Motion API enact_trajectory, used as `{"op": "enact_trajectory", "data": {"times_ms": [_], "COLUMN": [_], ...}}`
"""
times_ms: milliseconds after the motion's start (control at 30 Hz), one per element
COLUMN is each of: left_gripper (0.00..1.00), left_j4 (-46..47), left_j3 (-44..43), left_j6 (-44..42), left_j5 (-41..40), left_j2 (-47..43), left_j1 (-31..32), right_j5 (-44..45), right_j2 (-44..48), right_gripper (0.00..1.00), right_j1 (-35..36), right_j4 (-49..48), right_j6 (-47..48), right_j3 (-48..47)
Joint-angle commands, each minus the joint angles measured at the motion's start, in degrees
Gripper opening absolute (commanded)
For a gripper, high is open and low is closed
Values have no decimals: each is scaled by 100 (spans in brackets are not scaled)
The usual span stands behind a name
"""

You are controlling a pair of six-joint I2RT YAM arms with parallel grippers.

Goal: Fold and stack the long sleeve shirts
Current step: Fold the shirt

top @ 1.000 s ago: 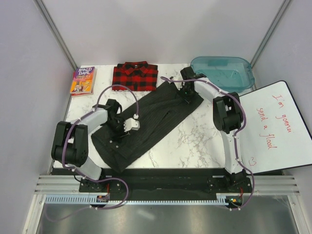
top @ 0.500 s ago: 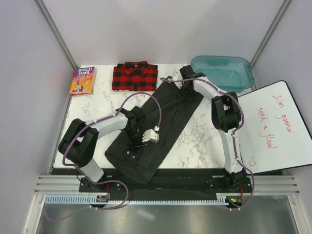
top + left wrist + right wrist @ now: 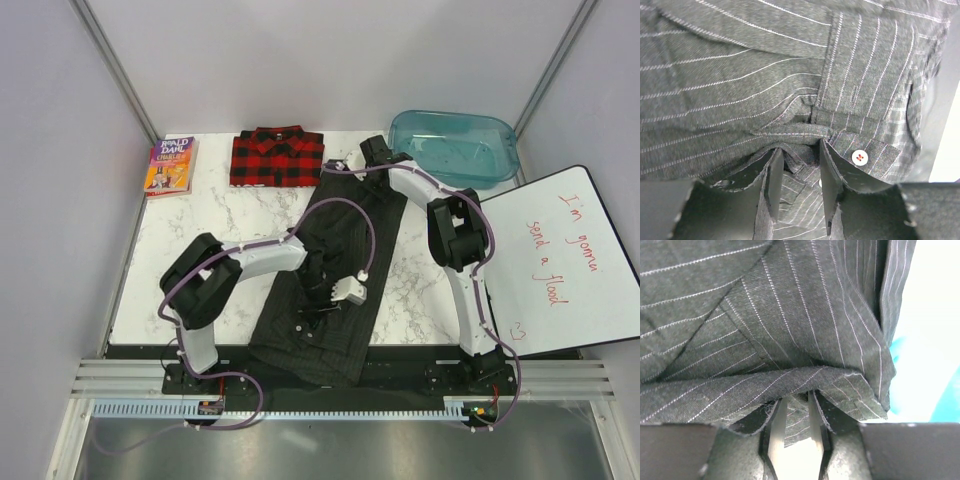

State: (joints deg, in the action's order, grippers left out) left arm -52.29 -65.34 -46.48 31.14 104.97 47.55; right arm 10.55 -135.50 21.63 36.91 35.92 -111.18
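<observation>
The charcoal pinstriped shirt [image 3: 340, 260] lies as a long band from the table's back middle down over its front edge. My left gripper [image 3: 318, 292] is shut on a fold of it near the front; in the left wrist view [image 3: 799, 170] striped cloth fills the gap between the jaws, with a white button [image 3: 859, 157] beside them. My right gripper [image 3: 368, 158] is shut on the shirt's far end; in the right wrist view [image 3: 794, 407] a fold of striped cloth [image 3: 765, 330] sits between the jaws. The red-and-black plaid shirt [image 3: 277, 156] lies folded at the back.
A colourful paperback book [image 3: 170, 166] lies at the back left corner. A teal plastic bin [image 3: 455, 148] stands at the back right. A whiteboard [image 3: 560, 260] with red writing lies along the right side. The marble table [image 3: 200, 215] shows around the shirt.
My left gripper has swung right and toward the front, dragging the charcoal shirt's near end from a diagonal into a nearly straight band over the front edge. My right gripper shifted slightly toward the back.
</observation>
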Motion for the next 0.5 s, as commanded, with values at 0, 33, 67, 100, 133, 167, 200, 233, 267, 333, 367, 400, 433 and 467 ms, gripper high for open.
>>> {"op": "enact_trajectory", "data": {"times_ms": [0,33,67,100,133,167,200,233,267,333,367,400,433,467], "left_gripper": [42,42,42,42,41,41,41,41,41,41,42,42,42,45], "left_j4": [307,351,360,386,430,465,500,527,605,667,703,712,703,703], "left_j3": [-364,-417,-470,-549,-585,-620,-690,-734,-787,-954,-989,-1024,-1007,-963], "left_j6": [517,595,631,640,701,736,772,859,921,1105,1158,1193,1194,1168], "left_j5": [472,481,499,507,508,508,534,560,595,718,762,823,876,920], "left_j2": [445,489,568,595,639,674,735,770,806,867,841,789,536,368], "left_j1": [325,343,377,369,378,369,378,378,387,378,387,387,387,387], "right_j5": [-474,-483,-492,-518,-527,-536,-527,-501,-483,-422,-422,-457,-596,-745], "right_j2": [-679,-705,-793,-828,-872,-1003,-1083,-1179,-1363,-1496,-1505,-1445,-1340,-973], "right_gripper": [27,25,25,26,26,27,27,27,27,27,28,28,28,28], "right_j1": [157,192,271,298,316,333,342,342,351,368,369,369,369,369], "right_j4": [-166,-149,-140,-148,-175,-192,-192,-192,-184,-192,-184,-140,-131,-114], "right_j6": [-24,2,46,116,134,134,143,126,126,108,73,47,20,-58], "right_j3": [105,0,-53,-106,-245,-351,-474,-780,-931,-1256,-1310,-1336,-1215,-1083]}}
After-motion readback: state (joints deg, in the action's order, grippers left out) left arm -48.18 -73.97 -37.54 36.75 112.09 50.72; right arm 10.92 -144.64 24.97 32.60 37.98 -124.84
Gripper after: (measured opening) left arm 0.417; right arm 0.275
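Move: For the left hand, holding the dark striped shirt near its near end, the spot it is headed for is about 6 cm to the right and level; a buttoned cuff lies some 3 cm back and the table's near edge about 8 cm straight back. The right hand, on the far end, is headed some 5 cm ahead and 6 cm left, with the checked shirt about 24 cm left and 8 cm ahead and the blue tub 23 cm right and 10 cm ahead. Swinging the held shirt straight, the two hands slide opposite ways low over the table: the left drags the near end some 6 cm to the right, while the right takes the far end left and forward, about 5 cm each way, towards the checked shirt and away from the tub. Both grippers keep their hold; the right wrist tips its fingers forward by some 10 degrees. ##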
